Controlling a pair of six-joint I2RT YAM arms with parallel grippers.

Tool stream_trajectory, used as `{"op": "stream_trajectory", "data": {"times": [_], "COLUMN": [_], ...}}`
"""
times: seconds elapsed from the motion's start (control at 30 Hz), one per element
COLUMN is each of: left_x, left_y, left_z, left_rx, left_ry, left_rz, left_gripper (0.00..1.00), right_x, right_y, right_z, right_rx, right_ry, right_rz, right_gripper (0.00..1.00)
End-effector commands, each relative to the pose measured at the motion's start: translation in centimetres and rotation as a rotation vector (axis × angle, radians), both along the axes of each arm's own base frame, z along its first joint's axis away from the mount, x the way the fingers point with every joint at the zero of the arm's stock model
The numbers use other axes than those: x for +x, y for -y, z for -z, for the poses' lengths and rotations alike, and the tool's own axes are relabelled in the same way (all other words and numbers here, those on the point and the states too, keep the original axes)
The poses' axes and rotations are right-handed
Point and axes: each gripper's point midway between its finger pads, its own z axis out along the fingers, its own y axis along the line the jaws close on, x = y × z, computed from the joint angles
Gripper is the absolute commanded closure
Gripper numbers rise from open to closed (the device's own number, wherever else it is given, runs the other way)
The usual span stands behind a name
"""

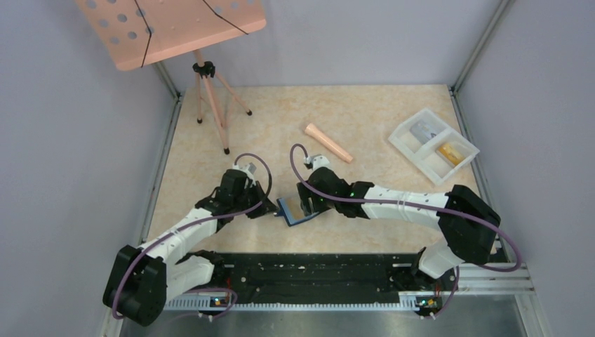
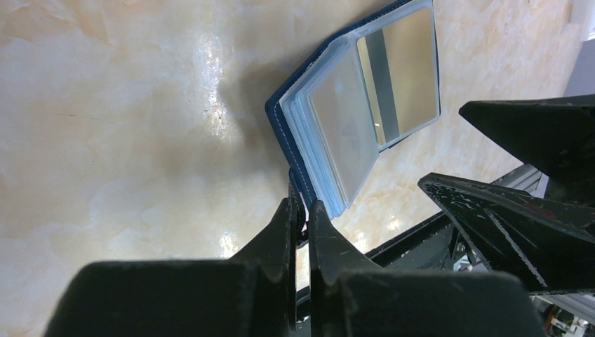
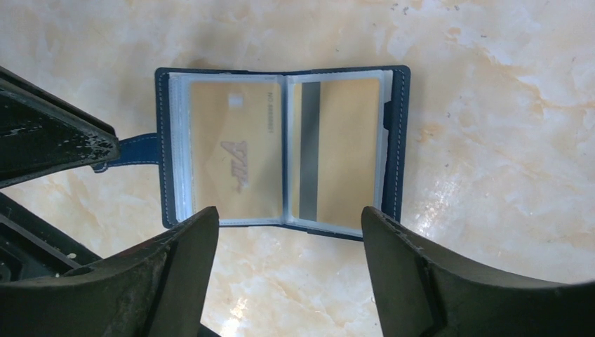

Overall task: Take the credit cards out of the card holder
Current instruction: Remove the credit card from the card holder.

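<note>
The dark navy card holder [image 3: 396, 147] lies spread open on the table, also seen from above [image 1: 295, 209]. Its clear pockets show two tan-gold credit cards: one face up [image 3: 235, 158], one with its grey stripe up [image 3: 344, 151]. My left gripper [image 2: 302, 207] is shut on the holder's short closing tab [image 3: 137, 149], at the holder's left side. My right gripper [image 3: 289, 215] hovers over the holder's near edge, open wide, with nothing between its fingers.
A white two-compartment tray [image 1: 403, 138] at the back right holds a grey card [image 1: 423, 130] and a gold card [image 1: 452, 152]. A pink cone-shaped stick [image 1: 328, 142] lies mid-table. A pink perforated stand on a tripod [image 1: 210, 105] occupies the back left.
</note>
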Motion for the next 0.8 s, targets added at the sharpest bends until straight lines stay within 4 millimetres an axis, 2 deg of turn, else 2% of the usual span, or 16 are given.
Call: {"op": "stream_trajectory", "data": {"times": [0.0, 0.13, 0.2, 0.3, 0.43, 0.53, 0.77], "left_x": [1.6, 2.2, 2.7, 3.4, 4.0, 4.3, 4.1], "left_y": [-0.2, -1.5, -2.2, -2.5, -0.7, 0.9, 3.8], "left_z": [-1.2, -1.1, -1.6, -3.1, -5.7, -6.5, -4.8], "left_rx": [0.028, 0.109, 0.137, 0.145, 0.044, -0.030, -0.114], "left_ry": [0.060, 0.042, 0.050, 0.083, 0.138, 0.153, 0.100], "left_rz": [-0.014, -0.060, -0.086, -0.121, -0.076, -0.039, 0.033], "left_gripper": [1.00, 0.87, 0.77, 0.69, 0.66, 0.65, 0.69], "right_x": [1.3, 1.4, 1.7, 2.3, 2.8, 2.8, 2.6], "right_y": [-1.8, -1.9, -1.6, -1.2, -1.3, -1.6, -1.6], "right_z": [-2.8, -1.7, -1.5, -1.5, -1.4, -1.3, -2.5], "right_rx": [0.083, 0.105, 0.121, 0.144, 0.218, 0.251, 0.284], "right_ry": [0.055, 0.011, 0.001, -0.006, -0.051, -0.068, -0.056], "right_rz": [-0.023, -0.041, -0.037, -0.031, -0.045, -0.058, -0.065], "right_gripper": [0.34, 0.49, 0.52, 0.54, 0.59, 0.62, 0.68]}}
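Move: The open card holder is centred about 9 cm to the right of the left hand and 1 cm farther out, some 2 cm lower; that hand still pinches its strap. From the right hand, the holder's middle is roughly 3 cm ahead, 1 cm left and 3 cm below. The striped card in its right half is about 4 cm ahead and 2 cm right of the right hand. The plain card in its left half is 2 cm ahead and 4 cm left. The holder's strap is let go as the left fingers open to about a third; that hand first eases left, then goes forward and up about 4 cm and swings back right at height. The right hand glides forward some 2.5 cm, nearly level, towards the holder's middle, its fingers narrowing from three-quarters to a third open without visible contact and its left side rolling up by some 10 degrees. ##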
